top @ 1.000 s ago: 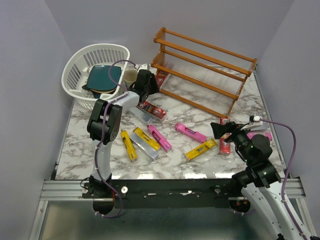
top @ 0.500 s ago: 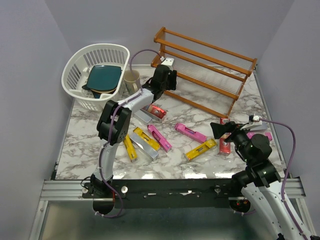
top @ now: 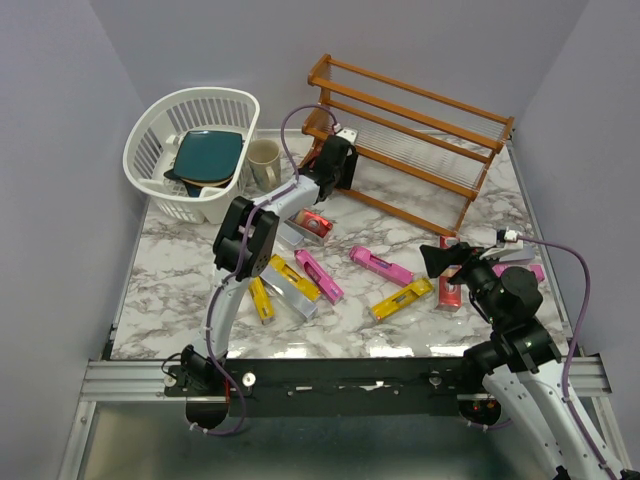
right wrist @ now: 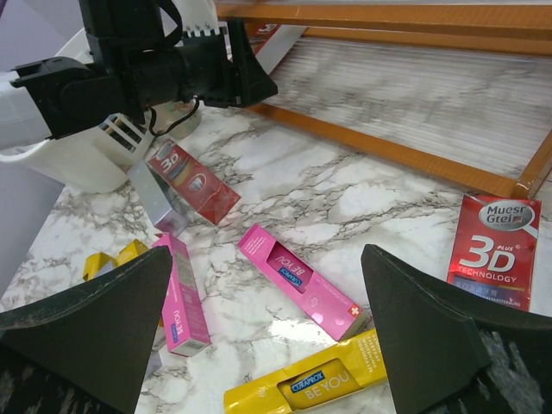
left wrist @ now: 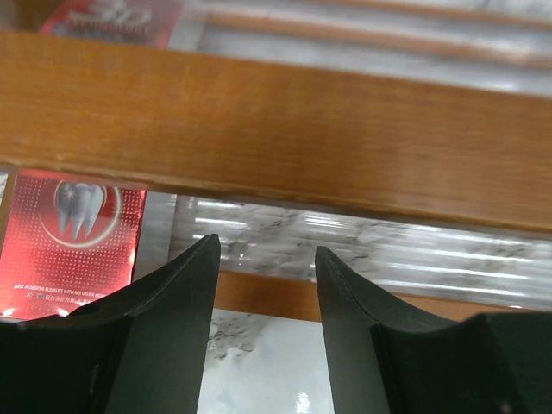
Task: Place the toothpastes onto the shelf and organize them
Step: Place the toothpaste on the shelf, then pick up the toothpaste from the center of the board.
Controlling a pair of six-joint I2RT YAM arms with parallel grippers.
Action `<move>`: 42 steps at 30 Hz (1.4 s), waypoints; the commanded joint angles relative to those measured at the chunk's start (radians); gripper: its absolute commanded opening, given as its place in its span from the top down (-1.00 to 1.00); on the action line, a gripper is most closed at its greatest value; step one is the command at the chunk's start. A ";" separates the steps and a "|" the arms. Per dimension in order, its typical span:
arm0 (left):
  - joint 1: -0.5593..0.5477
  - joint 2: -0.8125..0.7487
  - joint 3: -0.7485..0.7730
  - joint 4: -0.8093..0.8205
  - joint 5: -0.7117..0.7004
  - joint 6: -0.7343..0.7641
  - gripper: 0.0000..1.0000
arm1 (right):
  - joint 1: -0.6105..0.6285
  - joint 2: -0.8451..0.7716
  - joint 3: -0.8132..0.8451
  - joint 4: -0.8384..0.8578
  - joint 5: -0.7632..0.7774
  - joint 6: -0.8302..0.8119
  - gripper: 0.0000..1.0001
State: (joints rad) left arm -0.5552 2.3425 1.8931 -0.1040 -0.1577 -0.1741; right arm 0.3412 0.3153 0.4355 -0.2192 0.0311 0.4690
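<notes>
The brown wooden shelf (top: 410, 130) stands at the back right. My left gripper (top: 335, 165) is at its lower left end, open, with nothing between the jaws (left wrist: 267, 246). Just ahead of it runs a shelf rail (left wrist: 276, 129), and a red toothpaste (left wrist: 69, 241) lies behind the rail to the left. Several toothpastes lie loose on the table: red (top: 316, 222), pink (top: 381, 265), pink (top: 320, 276), yellow (top: 401, 299), yellow (top: 262, 298). My right gripper (top: 440, 262) hovers open near a pink carton (right wrist: 302, 280) and a red one (right wrist: 496, 250).
A white basket (top: 190, 150) holding a teal plate (top: 208, 155) stands at the back left, with a beige mug (top: 263, 158) beside it. A silver carton (top: 290, 232) lies next to the red one. Grey walls close in on both sides.
The left arm has swung right, from beside the mug to the shelf's lower left end. The right arm has not moved.
</notes>
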 commanded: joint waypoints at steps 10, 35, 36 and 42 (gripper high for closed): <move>0.055 0.044 0.087 -0.080 -0.106 -0.033 -0.26 | 0.004 0.008 0.002 0.000 -0.005 -0.012 -0.99; 0.051 -0.359 -0.244 0.043 0.052 -0.194 -0.67 | 0.005 0.087 0.040 0.007 -0.163 -0.079 -0.99; 0.049 -0.409 -0.287 0.044 0.052 -0.214 -0.71 | 0.005 0.096 0.042 0.007 -0.172 -0.084 -0.99; 0.046 -0.610 -0.506 0.059 0.021 -0.278 -0.98 | 0.005 0.186 0.060 0.003 -0.246 -0.095 -1.00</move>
State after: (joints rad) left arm -0.5022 1.8492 1.5181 -0.0689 -0.1268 -0.3882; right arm 0.3412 0.4576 0.4587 -0.2184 -0.1303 0.4015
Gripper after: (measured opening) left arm 0.932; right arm 0.997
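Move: The red toothpaste box already lies lengthwise on the lower shelf by its left end; its middle is about 7 cm ahead of the left hand, 6 cm to the left and slightly below. The mug is roughly 20 cm left and about 1 cm farther out; another red box on the table is about 9 cm left and 8 cm back. From the right hand, the shelved box is about 38 cm ahead, 24 cm left and 16 cm lower. Towards the shelved red box's right side, the left hand eases left about 4 cm and a little forward with half-open fingers, dipping slightly. It holds there briefly, then backs out of the shelf and climbs some 13 cm, opening nearly fully and rolling its left side down. Late on, the right hand starts left and down, a few centimetres, turning about 10 degrees counter-clockwise. ##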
